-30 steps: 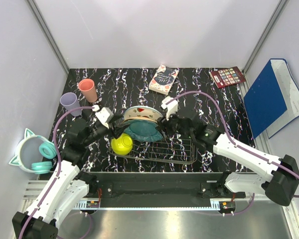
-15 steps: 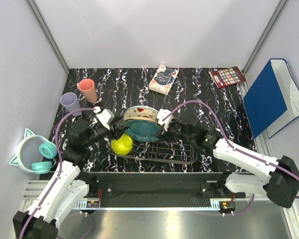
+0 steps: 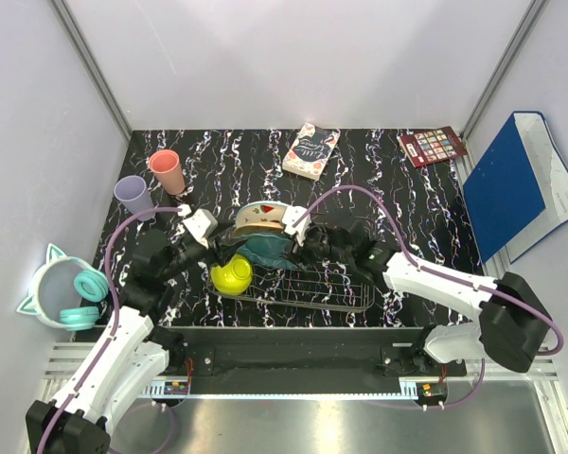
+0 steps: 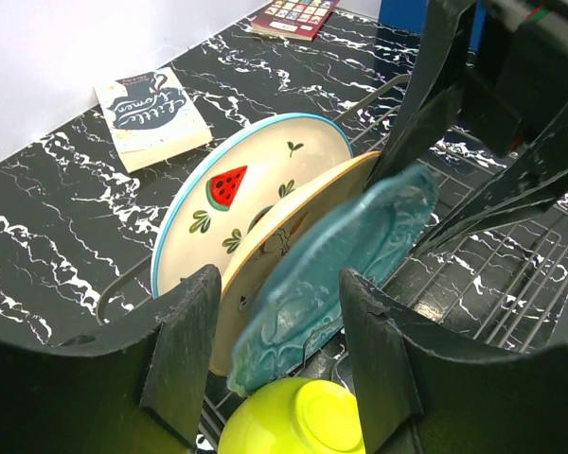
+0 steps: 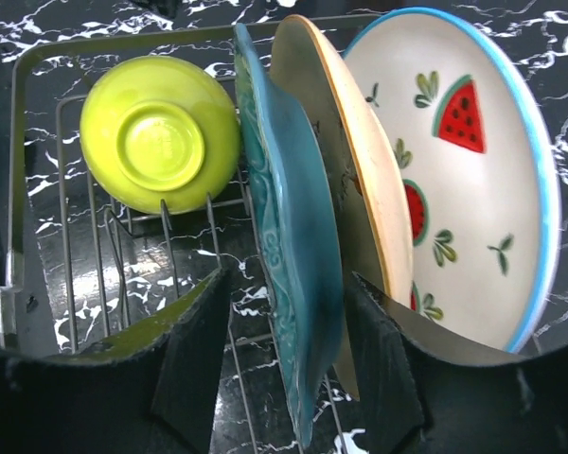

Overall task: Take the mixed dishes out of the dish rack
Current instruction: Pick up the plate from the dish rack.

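The dish rack (image 3: 336,287) holds three upright plates: a white red-spotted plate (image 3: 261,209), a peach plate (image 3: 258,225) and a teal plate (image 3: 268,249). A yellow-green bowl (image 3: 231,273) lies upside down at the rack's left end. My right gripper (image 5: 286,364) is open, one finger on each side of the teal plate's (image 5: 289,236) rim, with gaps showing on both sides. My left gripper (image 4: 276,364) is open above the bowl (image 4: 298,426), facing the teal plate (image 4: 346,255). A salmon-pink cup (image 3: 167,171) and a lilac cup (image 3: 133,196) stand at the back left, off the rack.
A book (image 3: 310,151) and a red booklet (image 3: 433,146) lie at the back of the table. A blue binder (image 3: 516,184) leans at the right wall. A mint cat-eared headset (image 3: 62,291) sits off the table's left edge.
My right gripper has moved left along the rack and now straddles the teal plate. My left gripper has edged slightly toward the plates.
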Controlling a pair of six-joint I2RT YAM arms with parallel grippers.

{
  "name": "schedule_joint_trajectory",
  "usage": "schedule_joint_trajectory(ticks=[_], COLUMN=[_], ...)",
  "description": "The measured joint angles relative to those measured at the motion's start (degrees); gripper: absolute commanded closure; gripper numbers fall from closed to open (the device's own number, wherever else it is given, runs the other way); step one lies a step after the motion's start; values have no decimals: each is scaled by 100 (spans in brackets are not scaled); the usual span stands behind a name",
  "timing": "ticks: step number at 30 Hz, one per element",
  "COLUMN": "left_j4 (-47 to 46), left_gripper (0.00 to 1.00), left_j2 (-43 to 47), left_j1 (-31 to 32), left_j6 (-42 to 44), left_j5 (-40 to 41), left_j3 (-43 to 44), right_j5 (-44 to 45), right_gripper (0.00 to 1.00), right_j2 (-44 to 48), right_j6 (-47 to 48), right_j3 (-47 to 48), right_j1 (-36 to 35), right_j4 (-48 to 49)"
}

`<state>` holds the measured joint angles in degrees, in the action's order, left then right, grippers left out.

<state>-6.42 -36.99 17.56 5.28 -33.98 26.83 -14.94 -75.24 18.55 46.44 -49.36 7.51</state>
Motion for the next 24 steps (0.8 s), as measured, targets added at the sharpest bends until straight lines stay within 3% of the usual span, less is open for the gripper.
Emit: schedule_joint_trajectory(ticks=[7, 11, 18, 24], left_j4=[-98, -103, -109, -109], left_gripper=[43, 43, 43, 43], left_j2=[-164, -232, -260, -254], left_j1=[0, 0, 0, 0], left_j6=[-39, -50, -85, -85], left_j5=[-7, -7, -7, 7], left_j3=[0, 0, 0, 0], right_j5=[-111, -63, 341, 350], right_gripper=[51, 76, 98, 100], right_j2=[-352, -490, -603, -581], right_j6=[-46, -70, 186, 210], right_j3=[26, 26, 50, 116], right_j1=[0, 0, 22, 11], right_j4=[144, 208, 422, 282])
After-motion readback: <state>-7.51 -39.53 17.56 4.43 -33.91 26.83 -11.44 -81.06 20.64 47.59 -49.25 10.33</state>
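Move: The teal plate stands in the rack with its middle about 7 cm to the right gripper's left, 1 cm ahead and 5 cm below. The brown-rimmed plate stands some 3 cm beyond the teal plate, the watermelon plate about 6 cm beyond it. The yellow bowl lies roughly 17 cm left of the right gripper, 6 cm back and 8 cm lower. From the left gripper the teal plate's middle is about 9 cm right, 1 cm ahead and 8 cm down. Sink the open right gripper about 2.5 cm over the right end of the teal plate, easing slightly left, so one finger goes in front of it and the other into the gap before the brown-rimmed plate. Then shift some 2 cm forward while closing the fingers, and pinch the teal plate's rim between them. ##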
